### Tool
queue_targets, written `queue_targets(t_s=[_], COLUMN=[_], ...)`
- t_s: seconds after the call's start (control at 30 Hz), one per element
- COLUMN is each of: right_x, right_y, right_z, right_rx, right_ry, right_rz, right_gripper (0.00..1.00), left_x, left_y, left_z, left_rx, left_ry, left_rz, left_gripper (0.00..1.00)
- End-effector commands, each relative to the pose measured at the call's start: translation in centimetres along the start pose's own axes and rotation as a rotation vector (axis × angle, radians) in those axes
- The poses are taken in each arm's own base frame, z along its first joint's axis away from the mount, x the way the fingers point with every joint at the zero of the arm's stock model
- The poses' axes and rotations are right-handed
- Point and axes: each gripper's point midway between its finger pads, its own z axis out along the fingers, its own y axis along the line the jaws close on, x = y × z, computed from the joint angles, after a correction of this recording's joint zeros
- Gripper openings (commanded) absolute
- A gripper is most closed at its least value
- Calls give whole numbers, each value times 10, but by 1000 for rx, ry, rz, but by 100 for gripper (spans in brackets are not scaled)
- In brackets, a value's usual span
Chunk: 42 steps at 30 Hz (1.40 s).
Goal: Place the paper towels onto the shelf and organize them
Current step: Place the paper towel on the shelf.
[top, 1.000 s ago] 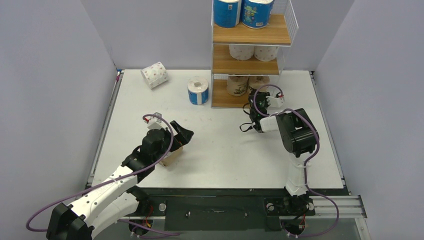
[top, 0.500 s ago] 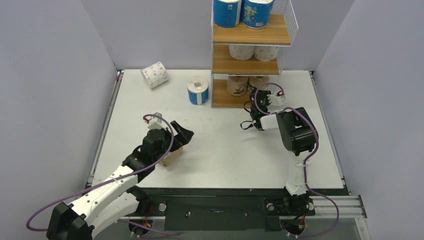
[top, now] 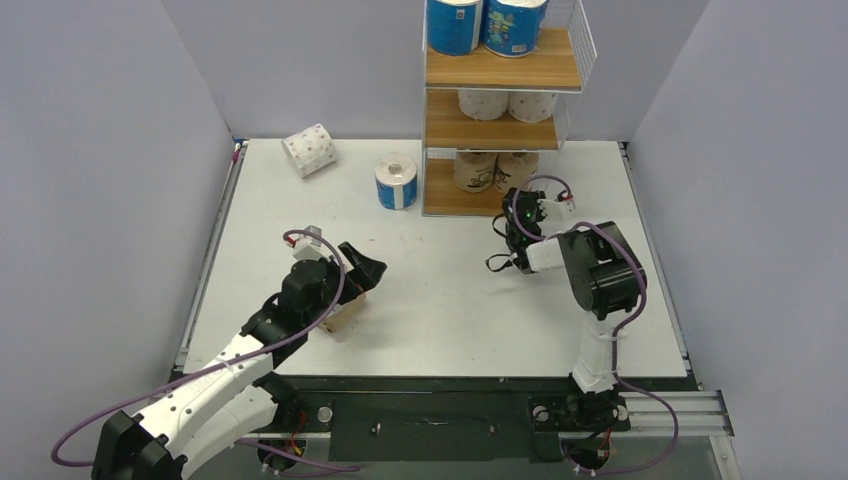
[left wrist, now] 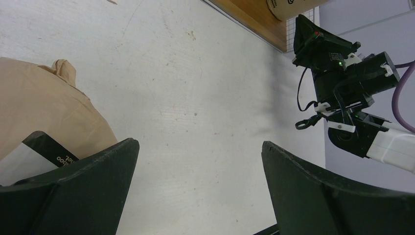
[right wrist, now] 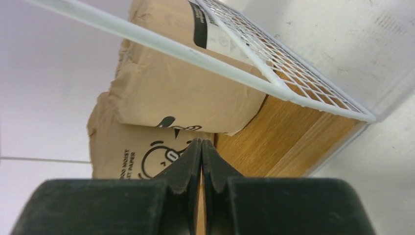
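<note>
The shelf (top: 500, 72) stands at the back with two blue paper towels (top: 455, 25) on top, two white ones on the middle board and two brown ones (top: 475, 170) at the bottom. Loose on the table lie a dotted white roll (top: 309, 150), a blue roll (top: 396, 181) and a brown roll (top: 345, 312). My left gripper (top: 366, 270) (left wrist: 200, 147) is open and holds nothing, with that brown roll (left wrist: 44, 107) just beside its left finger. My right gripper (top: 513, 200) (right wrist: 201, 142) is shut and empty, its tips pointing at the bottom brown rolls (right wrist: 181, 88) over the lowest board (right wrist: 279, 142).
The shelf's white mesh side (right wrist: 254, 54) runs just above my right fingers. Grey walls close in the table (top: 450, 300) on the left, back and right. The right arm (left wrist: 342, 73) shows across the table in the left wrist view.
My right wrist has shifted slightly right and towards the near edge, staying shut at the bottom tier. The left arm has not moved.
</note>
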Motion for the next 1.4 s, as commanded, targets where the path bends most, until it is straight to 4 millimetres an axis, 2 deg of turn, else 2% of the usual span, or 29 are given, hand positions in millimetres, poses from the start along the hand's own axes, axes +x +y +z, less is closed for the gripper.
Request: queue_targets(t_s=[0.0,0.17,0.3,0.33,0.47,0.5,0.53,0.57,0.6,0.63,0.67,0.7,0.77,0.83,0.87,0.9,0.93,0.97,1.0,1.03,1.07,1.1,1.13,1.23,1.37], right_x=[-35,-38,-44,-38,-35,-35,-28,-33,-29,-34,-31,-31,-32,-29,-28,-23,-23,-17,-17,-10,-7,-1,3,15,25], right_y=[57,61,73,68,67,58,46,51,42,49,37,41,32,20,20,11,18,7,14,5,12,13,9,3,2], right_z=[-25,-59,-101,-109,-148,-159,-170,-181,-191,-200,-211,-221,-232,-238,-240,-243,-244,-247,-248,-253,-254,-258,-258,-260,-262], right_rx=[-150,-189,-244,-241,-234,-195,-154,-163,-131,-146,-114,-127,-109,-91,-99,-103,-137,-137,-177,-186,-224,-254,-245,-240,-264], right_ry=[-35,16,92,135,257,295,339,340,362,356,381,379,398,425,429,455,447,469,459,493,496,535,557,633,669], right_rz=[56,27,-42,-70,-278,-342,-443,-474,-560,-580,-656,-677,-724,-719,-700,-702,-673,-665,-632,-638,-623,-640,-666,-739,-744], right_gripper=[0,0,0,0,0,1,7,11,17,24,27,34,45,52,53,54,54,55,55,56,56,56,56,54,54], left_x=[-9,-15,-25,-26,-41,-46,-49,-52,-56,-59,-61,-64,-67,-70,-74,-74,-80,-80,-88,-88,-95,-94,-95,-85,-53], left_y=[-4,-7,-6,-4,-5,-7,-5,-6,-5,-7,-5,-7,-7,-4,-7,2,-1,13,11,26,26,38,41,46,52], left_z=[-6,-11,-18,-19,-26,-28,-28,-29,-29,-29,-27,-26,-22,-18,-17,-19,-21,-25,-31,-38,-46,-54,-64,-79,-88], left_rx=[21,29,17,4,-14,-13,-27,-31,-40,-43,-56,-57,-70,-96,-104,-151,-166,-235,-252,-326,-343,-401,-412,-403,-328], left_ry=[-38,-60,-96,-104,-152,-165,-177,-184,-197,-203,-204,-209,-203,-189,-187,-172,-177,-170,-187,-189,-210,-213,-218,-196,-131], left_rz=[-17,-22,-12,-6,10,12,19,20,23,24,26,23,23,17,17,26,31,55,60,78,76,76,70,11,-106], left_gripper=[96,96,96,96,96,96,96,96,96,96,96,96,96,96,96,96,96,96,96,96,96,96,96,96,96])
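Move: The brown-wrapped paper towel left on the table lies about 3 cm back and 10 cm left of the left hand, some 11 cm below it; from the right hand it is about 30 cm back, 38 cm left and 4 cm lower. Two brown-wrapped shelf rolls stand roughly 8 cm ahead of the right hand, one about 3 cm to its right, the other 7 cm to its left. The blue roll is some 30 cm ahead of the left hand, 2 cm to its right and 10 cm below. No new contact: the right hand, shut, draws about 25 cm back out of the bottom shelf, arching up some 12 cm and sinking again while drifting 7 cm left towards the loose brown towel; it turns about 45 degrees counter-clockwise, tips down and opens halfway. The left hand, still wide open, swings 10 cm left and rises about 5 cm, uncovering that towel and turning some 20 degrees counter-clockwise. ##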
